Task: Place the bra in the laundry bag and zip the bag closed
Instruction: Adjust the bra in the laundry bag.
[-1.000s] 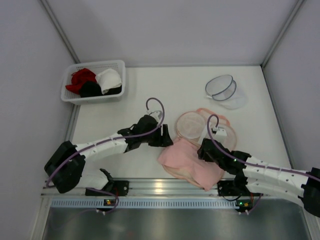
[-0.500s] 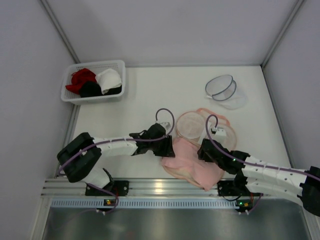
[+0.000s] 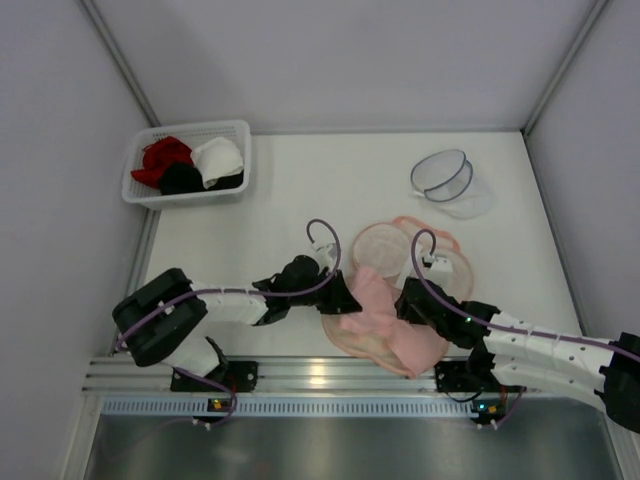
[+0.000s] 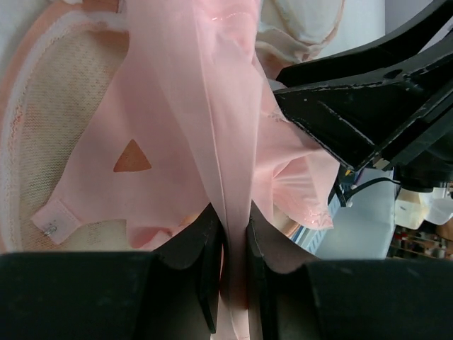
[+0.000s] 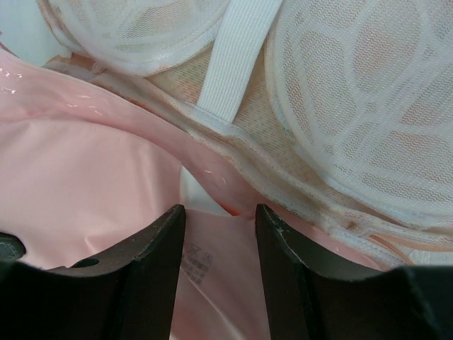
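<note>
The pale pink bra lies bunched near the front of the table, partly over the laundry bag, which lies open as two round peach mesh halves. My left gripper is at the bra's left edge. In the left wrist view this gripper is shut on a fold of the bra, with the bag's mesh behind it. My right gripper rests on the bra's right part. In the right wrist view its jaws stand apart with pink labelled fabric in the gap, and the bag's mesh is just beyond.
A white basket holding red, black and white garments stands at the back left. At the back right lies a clear round mesh bag. Walls close in the table on three sides. The right arm is close to my left gripper.
My left gripper moved right and toward the front edge to the bra's left edge and closed on a fold, bunching the pink fabric rightward. The right arm has stayed still.
</note>
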Controlling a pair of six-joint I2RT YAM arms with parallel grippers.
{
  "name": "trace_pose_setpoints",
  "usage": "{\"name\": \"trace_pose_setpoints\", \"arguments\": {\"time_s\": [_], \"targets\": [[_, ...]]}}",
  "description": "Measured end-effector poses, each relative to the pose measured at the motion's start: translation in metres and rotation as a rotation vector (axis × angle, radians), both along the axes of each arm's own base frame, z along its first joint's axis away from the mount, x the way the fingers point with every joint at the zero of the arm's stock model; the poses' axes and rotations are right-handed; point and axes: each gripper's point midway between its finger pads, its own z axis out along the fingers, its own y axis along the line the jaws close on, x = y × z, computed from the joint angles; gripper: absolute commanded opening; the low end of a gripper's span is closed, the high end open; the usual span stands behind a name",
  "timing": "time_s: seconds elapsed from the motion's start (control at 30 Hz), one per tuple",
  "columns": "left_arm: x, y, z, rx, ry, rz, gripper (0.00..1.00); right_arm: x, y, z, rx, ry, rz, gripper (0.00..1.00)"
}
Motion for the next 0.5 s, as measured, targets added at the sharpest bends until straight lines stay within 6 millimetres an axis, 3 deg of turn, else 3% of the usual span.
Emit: {"name": "trace_pose_setpoints", "arguments": {"time_s": [0.17,0.27,0.37,0.43,0.5], "targets": [[-0.007,-0.006,-0.019,-0.053,0.065,-0.005,0.25,0.000,0.000,0.000,0.000,-0.001,-0.001,0.46],[-0.010,-0.008,-0.032,-0.048,0.110,-0.011,0.40,0.000,-0.001,0.001,0.000,-0.004,-0.003,0.46],[-0.010,-0.008,-0.032,-0.045,0.106,-0.009,0.58,0.000,-0.001,0.002,0.001,-0.006,-0.003,0.47],[-0.008,-0.005,-0.029,-0.032,0.083,-0.001,0.66,0.000,-0.002,0.002,0.001,-0.008,-0.004,0.48],[-0.004,0.001,-0.024,-0.002,0.052,0.012,0.67,0.000,-0.002,0.003,0.000,-0.009,-0.003,0.49]]}}
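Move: The left hand pinches a fold of the bra above the laundry bag's near half, whose middle lies about 7 cm back, 5 cm to its right and 6 cm below. The bra's main spread is centred some 9 cm right and 3 cm back of this hand, 5 cm down; the bag's white strap is about 9 cm ahead and 12 cm right. From the right hand, the near half's middle is roughly 7 cm back, 7 cm left and 3 cm below. The left hand lowers the pinched bra about 3 cm towards the bag, opens to release the fold and starts rising. ##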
